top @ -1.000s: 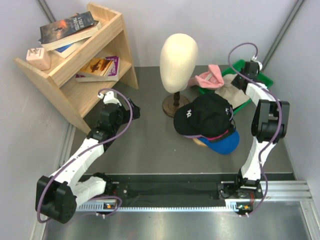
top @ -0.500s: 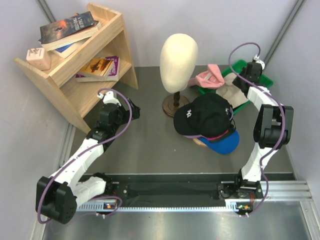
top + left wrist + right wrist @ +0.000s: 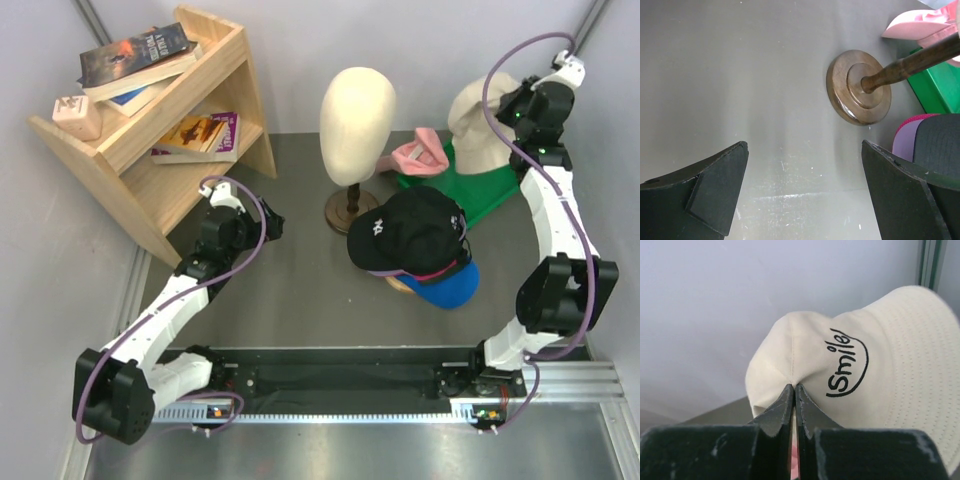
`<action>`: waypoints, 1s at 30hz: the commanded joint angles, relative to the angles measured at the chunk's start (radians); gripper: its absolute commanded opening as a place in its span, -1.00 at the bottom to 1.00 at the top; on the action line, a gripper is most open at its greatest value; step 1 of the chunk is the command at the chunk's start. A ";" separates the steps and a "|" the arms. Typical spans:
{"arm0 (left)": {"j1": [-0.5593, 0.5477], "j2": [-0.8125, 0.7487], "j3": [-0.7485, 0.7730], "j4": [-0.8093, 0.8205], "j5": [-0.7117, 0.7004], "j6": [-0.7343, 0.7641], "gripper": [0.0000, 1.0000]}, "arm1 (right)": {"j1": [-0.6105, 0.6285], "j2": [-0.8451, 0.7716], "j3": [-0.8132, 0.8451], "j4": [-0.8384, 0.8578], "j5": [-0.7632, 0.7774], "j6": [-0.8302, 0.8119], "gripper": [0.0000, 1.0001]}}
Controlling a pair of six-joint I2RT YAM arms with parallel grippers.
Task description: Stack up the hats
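My right gripper [image 3: 522,112] is shut on the cream bucket hat [image 3: 483,120] and holds it in the air above the green bin [image 3: 470,195]; in the right wrist view the jaws pinch the fabric [image 3: 794,386] beside its "Smile" logo [image 3: 847,362]. A black cap with a white logo [image 3: 410,230] tops a stack with a magenta edge and a blue cap [image 3: 450,285] beneath. A light pink cap [image 3: 420,155] lies at the bin's left edge. My left gripper [image 3: 262,222] is open and empty over bare table [image 3: 805,165].
A cream mannequin head [image 3: 357,115] stands on a wooden stand, whose round base [image 3: 859,86] shows in the left wrist view. A wooden shelf with books [image 3: 160,110] stands at the back left. Grey walls close the back and sides.
My right gripper has lifted the cream bucket hat out of the green bin, up and toward the back right. The left arm has not moved.
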 commanded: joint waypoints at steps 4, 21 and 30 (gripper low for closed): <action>0.006 0.005 0.043 0.082 0.056 0.022 0.98 | -0.004 -0.114 0.027 0.061 -0.022 -0.013 -1.00; 0.008 0.011 0.082 0.167 0.157 0.021 0.98 | 0.026 -0.416 0.023 0.085 -0.183 0.068 -1.00; 0.005 0.024 0.266 0.341 0.328 0.044 0.94 | 0.169 -0.433 0.039 0.165 -0.296 0.156 -1.00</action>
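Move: The right hand already holds the cream hat high over the green bin, whose middle lies about 32 cm below, some 3 cm ahead and 4 cm left. The hat stack is roughly 21 cm back, 19 cm left and 16 cm lower; the pink hat about 8 cm ahead, 17 cm left and 30 cm down. The mannequin head stands some 34 cm left, about level ahead and in height. From the left hand, the stack lies around 32 cm right and 5 cm ahead, near its height. Upward and back towards its base, the right hand carries the pinched cream hat about 20 cm higher and 15 cm back, drawing left as the climb fades, closing on the stack only in the horizontal; its fingers stay shut, tip up and swing counter-clockwise. The empty left hand, open, rises about 10 cm, mostly late, edging right towards the stack and tipping up with a clockwise turn. ##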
